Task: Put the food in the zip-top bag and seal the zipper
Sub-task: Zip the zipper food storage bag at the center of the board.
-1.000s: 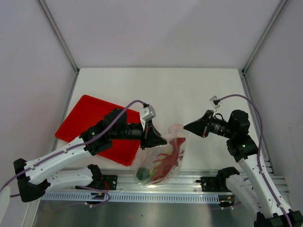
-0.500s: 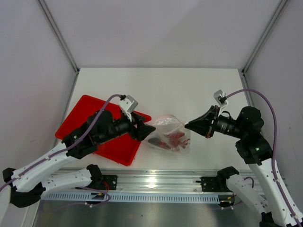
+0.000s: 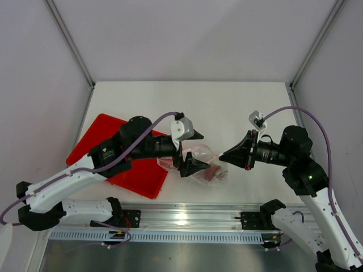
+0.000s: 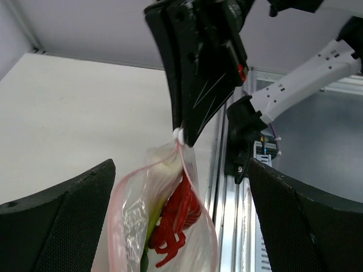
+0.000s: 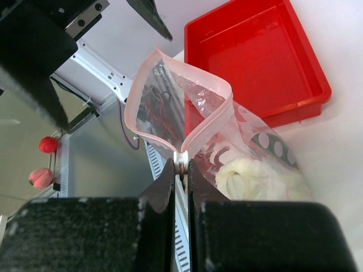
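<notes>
The clear zip-top bag [image 3: 201, 165] hangs from my right gripper [image 3: 222, 155], which is shut on the white slider [image 5: 181, 156] at one end of the pink zipper [image 5: 210, 122]. The bag's mouth gapes open. Inside it show the red lobster [image 4: 180, 218], the leek [image 5: 249, 175] and a bit of dark-green fruit [image 4: 142, 263]. My left gripper [image 3: 193, 151] stands wide open with one finger on each side of the bag [image 4: 136, 226], not touching it.
The red tray [image 3: 116, 150] lies under my left arm, left of the bag; it looks empty in the right wrist view [image 5: 255, 56]. The metal rail [image 3: 187, 218] with the arm bases runs along the table's near edge.
My left gripper has let go of the bag and opened wide, pulled back, then come forward round it again. My right gripper has kept its hold; the bag has been lifted higher above the table.
</notes>
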Controlling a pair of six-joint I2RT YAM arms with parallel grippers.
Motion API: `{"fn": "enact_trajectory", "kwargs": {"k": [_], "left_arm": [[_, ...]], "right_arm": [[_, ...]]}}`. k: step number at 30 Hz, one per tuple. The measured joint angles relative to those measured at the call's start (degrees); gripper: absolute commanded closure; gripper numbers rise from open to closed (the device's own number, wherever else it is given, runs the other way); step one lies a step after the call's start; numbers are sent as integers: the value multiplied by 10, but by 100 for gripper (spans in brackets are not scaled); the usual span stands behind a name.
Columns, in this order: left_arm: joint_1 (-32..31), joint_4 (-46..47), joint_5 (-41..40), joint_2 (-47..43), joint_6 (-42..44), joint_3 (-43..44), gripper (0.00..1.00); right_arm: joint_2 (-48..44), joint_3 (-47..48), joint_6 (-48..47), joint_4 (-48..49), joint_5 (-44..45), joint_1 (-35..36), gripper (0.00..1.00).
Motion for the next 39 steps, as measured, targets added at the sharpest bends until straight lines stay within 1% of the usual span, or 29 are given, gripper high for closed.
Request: {"fn": "enact_trajectory", "kwargs": {"k": [3, 7, 11, 19, 22, 23, 25, 26, 28, 29, 30, 37, 38, 39], "left_arm": [[-4, -20, 53, 47, 49, 42, 0], [-4, -51, 96, 96, 84, 84, 1], [-5, -80, 114, 139, 100, 111, 0], [-5, -128, 110, 181, 109, 113, 1], [-5, -136, 101, 182, 108, 110, 9], [-5, -136, 98, 182, 108, 107, 17], [-5, -137, 91, 182, 108, 98, 25], [-5, -137, 88, 182, 107, 93, 34], [-5, -140, 81, 182, 105, 85, 42], [-5, -142, 78, 182, 105, 83, 49], [-5, -145, 76, 182, 105, 83, 53], [-5, -147, 64, 176, 97, 79, 80], [-5, -147, 59, 171, 92, 76, 88], [-6, -147, 57, 169, 89, 75, 94]], "right_arm": [[0, 4, -6, -12, 0, 5, 100], [0, 11, -11, -20, 0, 8, 100], [0, 16, -15, -25, 0, 9, 100], [-9, 16, -16, -36, 2, 11, 100], [-12, 16, -16, -37, 2, 11, 100], [-13, 16, -16, -38, 2, 11, 100], [-15, 16, -16, -38, 2, 11, 100], [-16, 16, -16, -38, 2, 11, 100], [-16, 16, -16, -39, 3, 11, 100], [-16, 16, -16, -40, 4, 11, 100], [-17, 16, -16, -40, 5, 11, 100], [-18, 16, -16, -40, 21, 11, 100], [-18, 16, -16, -40, 26, 11, 100], [-18, 16, -16, -40, 31, 11, 99]]}}
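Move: The left hand is empty and wide open. The stretch of the bag's zipper rim that it will shut on lies about 10 cm below it and 4 cm to its right, level fore and aft. The white slider, pinched in the right fingers, is about 7 cm to the left hand's right and 11 cm down. That rim stretch lies some 3 cm left of the right hand. The red tray lies about 24 cm left of the left hand, 6 cm farther out and far below. The left fingers close on the zipper rim just beside the slider and pinch its two strips together. To get there the hand drops about 10 cm, swinging some 5 cm right early on and easing a little back left as the fingers close, while its fingertips tip down about 20 degrees. The right hand keeps its pinch at the slider and draws back only about a centimetre. ##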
